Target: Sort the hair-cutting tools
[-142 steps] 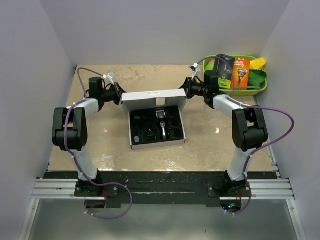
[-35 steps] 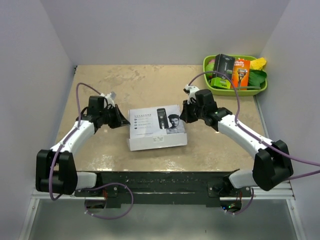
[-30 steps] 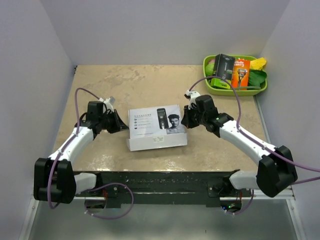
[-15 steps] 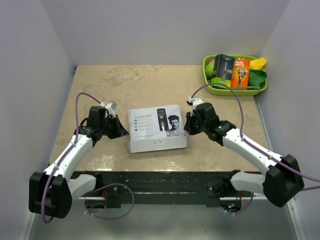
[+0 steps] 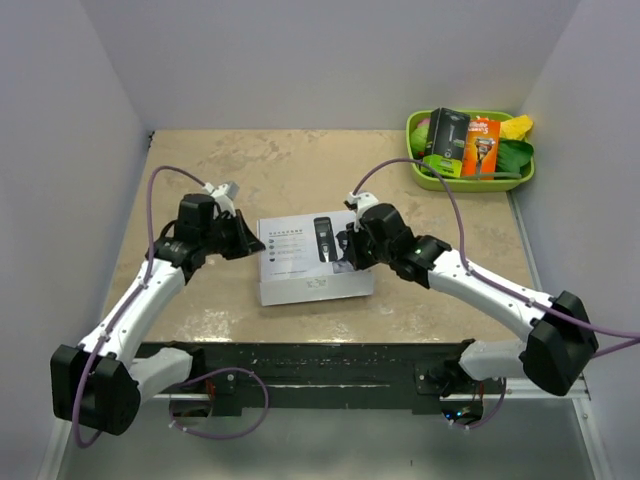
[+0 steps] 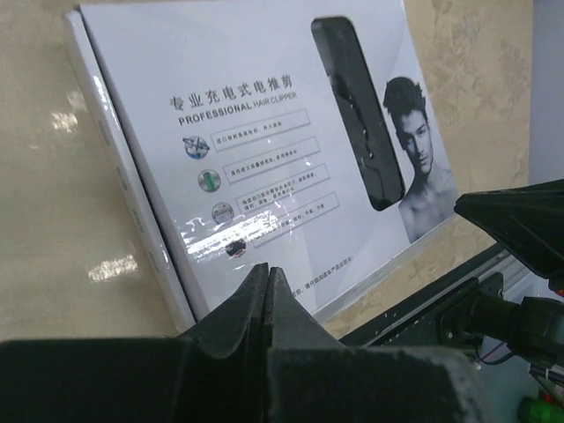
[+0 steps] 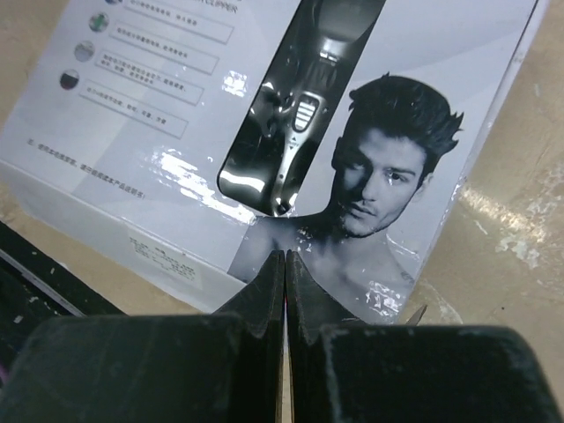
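Note:
A white flat box [image 5: 300, 262] lies shut in the middle of the table. Of the hair-cutting tools, only the black-and-silver clipper [image 5: 323, 238] shows, through a window in the printed lid. The left wrist view has the clipper [image 6: 357, 123] at the upper right; in the right wrist view the clipper [image 7: 300, 115] lies straight ahead. My left gripper [image 5: 255, 243] is shut and empty, its tips [image 6: 267, 269] over the lid's left part. My right gripper [image 5: 345, 252] is shut and empty too, its tips [image 7: 285, 256] above the printed portrait on the lid's right part.
A green tray [image 5: 470, 182] at the back right corner holds a black package [image 5: 447, 135], an orange razor pack [image 5: 482, 145] and yellow and green items. Grey walls enclose the table on three sides. The black base rail [image 5: 320, 360] runs along the near edge.
The box lid, open several seconds ago, is now shut. In the last second my right gripper moved left onto the lid, and my left gripper moved up against the box's left side.

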Controlling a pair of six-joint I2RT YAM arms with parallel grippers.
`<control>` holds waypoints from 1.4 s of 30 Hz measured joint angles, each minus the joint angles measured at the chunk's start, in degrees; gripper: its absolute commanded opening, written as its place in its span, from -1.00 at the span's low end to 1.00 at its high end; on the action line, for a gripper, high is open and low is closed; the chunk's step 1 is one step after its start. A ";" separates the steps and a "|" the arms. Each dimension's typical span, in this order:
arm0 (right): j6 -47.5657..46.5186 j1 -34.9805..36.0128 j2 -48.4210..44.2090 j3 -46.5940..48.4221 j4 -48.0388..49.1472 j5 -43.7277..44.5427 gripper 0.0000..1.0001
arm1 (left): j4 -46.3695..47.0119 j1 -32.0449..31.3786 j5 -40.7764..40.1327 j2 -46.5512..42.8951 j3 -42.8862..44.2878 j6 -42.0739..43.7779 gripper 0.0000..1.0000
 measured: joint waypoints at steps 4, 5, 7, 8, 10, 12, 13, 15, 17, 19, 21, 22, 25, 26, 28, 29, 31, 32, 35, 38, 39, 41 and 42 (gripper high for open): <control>1.11 1.77 2.27 -1.68 0.42 1.60 -1.00 | 1.53 -3.76 -0.70 2.43 -4.09 -1.36 -1.00; 1.29 2.01 2.49 -2.21 0.50 2.16 -1.00 | 1.79 -4.81 -1.36 3.08 -4.92 -1.53 -1.00; 1.64 2.25 2.56 -3.37 0.68 2.89 -1.00 | 2.27 -6.88 -2.93 4.26 -6.25 -2.10 -1.00; 1.75 2.32 2.56 -3.85 0.72 3.41 -1.00 | 2.62 -8.24 -4.13 4.85 -6.93 -2.54 -1.00; 1.95 2.34 2.58 -4.72 0.83 4.31 -1.00 | 3.52 -11.08 -6.45 5.90 -8.57 -3.41 -1.00; 2.12 2.43 2.84 -5.40 0.94 5.20 -1.00 | 4.15 -13.29 -8.17 6.93 -9.68 -4.46 -1.00; 2.21 2.47 3.19 -5.68 1.03 5.49 -1.00 | 4.94 -14.19 -8.68 7.26 -9.88 -5.07 -1.00; 2.34 2.62 4.09 -6.51 1.49 5.86 -1.00 | 6.71 -15.78 -9.99 7.74 -9.97 -6.05 -1.00; 2.64 2.71 5.18 -7.39 2.03 6.23 -1.00 | 8.48 -16.81 -10.99 8.41 -10.01 -6.97 -1.00; 2.93 2.86 5.09 -7.39 2.69 6.80 -1.00 | 9.27 -17.25 -11.43 8.61 -10.08 -7.54 -1.00; 3.21 3.02 5.03 -7.45 2.80 7.13 -1.00 | 9.35 -17.55 -11.96 8.44 -10.08 -7.87 -1.00; 3.28 3.06 4.85 -7.48 2.75 7.34 -1.00 | 9.25 -17.64 -12.15 8.22 -10.08 -7.96 -1.00; 3.63 3.06 3.50 -7.80 1.90 8.50 -1.00 | 6.60 -17.86 -13.57 6.38 -10.05 -7.98 -1.00; 3.78 3.06 2.69 -7.93 1.55 8.96 -1.00 | 5.22 -17.88 -14.16 5.42 -10.05 -7.98 -1.00; 4.28 3.06 0.66 -8.09 0.66 10.43 -0.91 | 2.58 -17.88 -15.34 3.26 -10.05 -7.98 -1.00; 4.46 3.06 -0.37 -8.09 0.26 11.39 -0.80 | 1.44 -17.88 -15.91 2.12 -10.03 -7.98 -1.00; 5.31 3.06 -1.84 -8.09 -0.68 13.33 -0.54 | -0.79 -17.90 -17.05 0.04 -9.97 -8.11 -1.00; 5.79 3.06 -2.16 -8.09 -1.05 14.16 -0.46 | -1.79 -17.90 -17.86 -1.09 -9.94 -8.41 -1.00; 7.43 3.06 -3.06 -9.05 -1.88 17.14 -0.25 | -5.07 -17.90 -20.81 -4.79 -9.94 -9.31 -0.93; 9.46 3.06 -5.14 -11.32 -2.99 19.93 0.02 | -7.89 -17.90 -24.00 -8.50 -9.94 -10.69 -0.88; 10.29 3.06 -5.77 -12.02 -3.43 20.87 0.07 | -8.70 -17.90 -24.90 -9.55 -9.94 -11.43 -0.88; 11.72 3.06 -6.43 -12.79 -4.26 22.56 0.11 | -9.90 -17.90 -26.38 -10.97 -10.08 -12.98 -0.86; 12.52 3.06 -6.45 -12.92 -4.48 23.52 0.11 | -10.03 -17.90 -27.10 -11.45 -10.45 -13.64 -0.85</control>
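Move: The closed hair-clipper box lies under both hands, its front flap still outside. From the left hand, the lid's front-left corner is about 4 cm back, 1 cm left and 9 cm down; the box's middle is some 5 cm ahead, 11 cm right and 13 cm below. From the right hand, the front-right corner is about 1 cm back, 5 cm right and 7 cm down; the box's middle is roughly 5 cm ahead, 8 cm left and 12 cm below. Down and a little back go both shut grippers, some 8–9 cm to about lid height along the front edge, the left also drifting right. Both then lift slightly and spread outwards: the left swings left and farther back to the front-left corner, still practically shut; the right goes right past the front-right corner, turning about 20 degrees clockwise and opening halfway over the small side ear of the flap. ##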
